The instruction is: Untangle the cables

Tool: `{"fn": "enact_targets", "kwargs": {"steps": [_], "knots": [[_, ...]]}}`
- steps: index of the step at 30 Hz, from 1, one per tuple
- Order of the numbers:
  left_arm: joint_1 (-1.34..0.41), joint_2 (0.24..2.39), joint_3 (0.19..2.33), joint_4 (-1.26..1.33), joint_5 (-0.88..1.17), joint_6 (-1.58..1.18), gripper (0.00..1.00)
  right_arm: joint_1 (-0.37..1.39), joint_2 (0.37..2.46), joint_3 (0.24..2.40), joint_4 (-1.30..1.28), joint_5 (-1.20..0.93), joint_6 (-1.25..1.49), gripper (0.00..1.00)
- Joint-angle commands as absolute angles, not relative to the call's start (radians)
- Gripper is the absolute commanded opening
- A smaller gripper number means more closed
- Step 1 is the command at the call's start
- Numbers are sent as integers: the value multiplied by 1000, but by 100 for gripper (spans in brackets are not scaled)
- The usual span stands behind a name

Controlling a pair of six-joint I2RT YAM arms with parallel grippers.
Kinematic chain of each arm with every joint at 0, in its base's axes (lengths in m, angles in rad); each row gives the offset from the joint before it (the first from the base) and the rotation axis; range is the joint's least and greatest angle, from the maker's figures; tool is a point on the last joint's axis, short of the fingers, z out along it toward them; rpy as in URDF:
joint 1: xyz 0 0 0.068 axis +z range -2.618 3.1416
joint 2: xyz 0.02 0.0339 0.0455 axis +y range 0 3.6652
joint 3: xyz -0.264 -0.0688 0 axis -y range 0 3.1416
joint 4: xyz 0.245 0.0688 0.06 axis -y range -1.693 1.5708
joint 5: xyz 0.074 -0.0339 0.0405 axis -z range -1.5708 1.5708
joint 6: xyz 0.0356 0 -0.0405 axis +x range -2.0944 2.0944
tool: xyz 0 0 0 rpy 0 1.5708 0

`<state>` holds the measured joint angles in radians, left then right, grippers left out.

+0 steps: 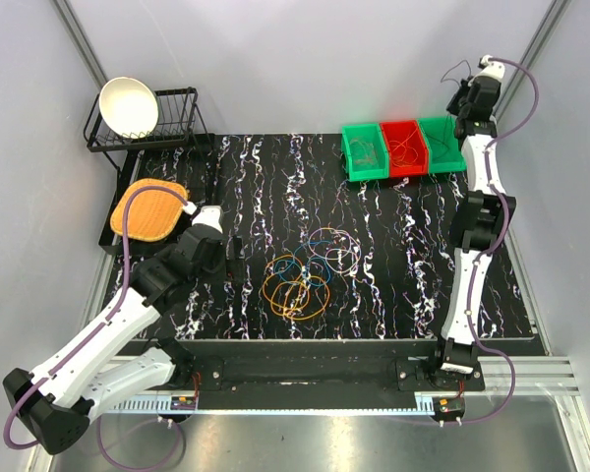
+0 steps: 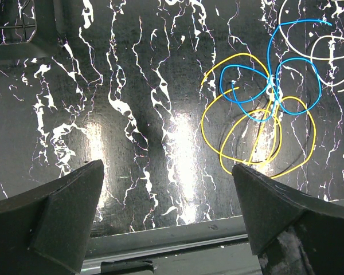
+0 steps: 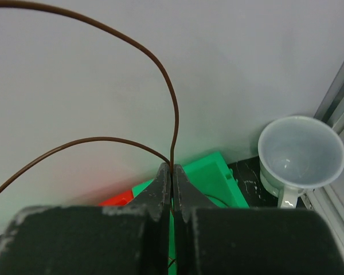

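Observation:
A tangle of thin cables (image 1: 307, 273) lies mid-table: orange loops (image 1: 295, 293), a blue one (image 1: 305, 270), a purple one (image 1: 332, 238) and a pale one. In the left wrist view the orange loops look yellow (image 2: 258, 134), crossed by the blue cable (image 2: 269, 74). My left gripper (image 1: 231, 258) is open and empty, left of the tangle; its fingers (image 2: 69, 206) frame bare table, the gripper (image 2: 167, 168) apart from the cables. My right gripper (image 1: 460, 98) is raised high over the bins, shut (image 3: 172, 172) on a thin dark brown cable (image 3: 175, 109) that loops up to its left.
Green (image 1: 364, 149), red (image 1: 406, 147) and green (image 1: 441, 144) bins at the back right hold wires. A dish rack (image 1: 172, 133) with a white bowl (image 1: 130, 105) and an orange mat (image 1: 149, 209) are at the back left. A white mug (image 3: 301, 152) stands by the right frame post.

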<state>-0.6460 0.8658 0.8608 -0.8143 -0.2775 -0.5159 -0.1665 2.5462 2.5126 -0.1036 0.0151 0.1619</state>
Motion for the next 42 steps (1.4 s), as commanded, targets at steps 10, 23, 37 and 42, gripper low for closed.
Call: {"fn": "enact_targets", "kwargs": {"steps": [10, 23, 37, 42], "knots": [[-640, 861, 854, -778, -307, -506, 98, -181, 2621, 2536, -63, -49, 175, 0], [-630, 859, 857, -776, -299, -505, 97, -181, 2646, 2459, -77, -69, 183, 0], [-623, 847, 854, -773, -291, -503, 98, -179, 2545, 2243, -91, -9, 244, 0], [-624, 839, 854, -773, -291, -503, 98, -178, 2523, 2213, -86, -6, 264, 1]]}}
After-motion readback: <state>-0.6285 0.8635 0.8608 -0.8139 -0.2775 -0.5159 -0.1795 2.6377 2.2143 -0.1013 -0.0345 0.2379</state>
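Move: The right hand, holding the brown cable between shut fingers, has the right-hand green bin nearly straight below: some 20 cm down, about level fore and aft and 2 cm to the left. The red bin sits about 14 cm to the hand's left, level fore and aft; the mug stands about 11 cm right and 5 cm ahead, both some 20 cm lower. From the idle left hand, that green bin lies roughly 51 cm ahead, 66 cm right and 13 cm lower. Lower the right gripper about 20 cm into the right-hand green bin, in steps with brief slowdowns, keeping the fingers shut on the brown cable. Tip the fingers down some 20 degrees on the way, mostly in the lower half, and ease back about 3 cm towards the base over the last stretch. ##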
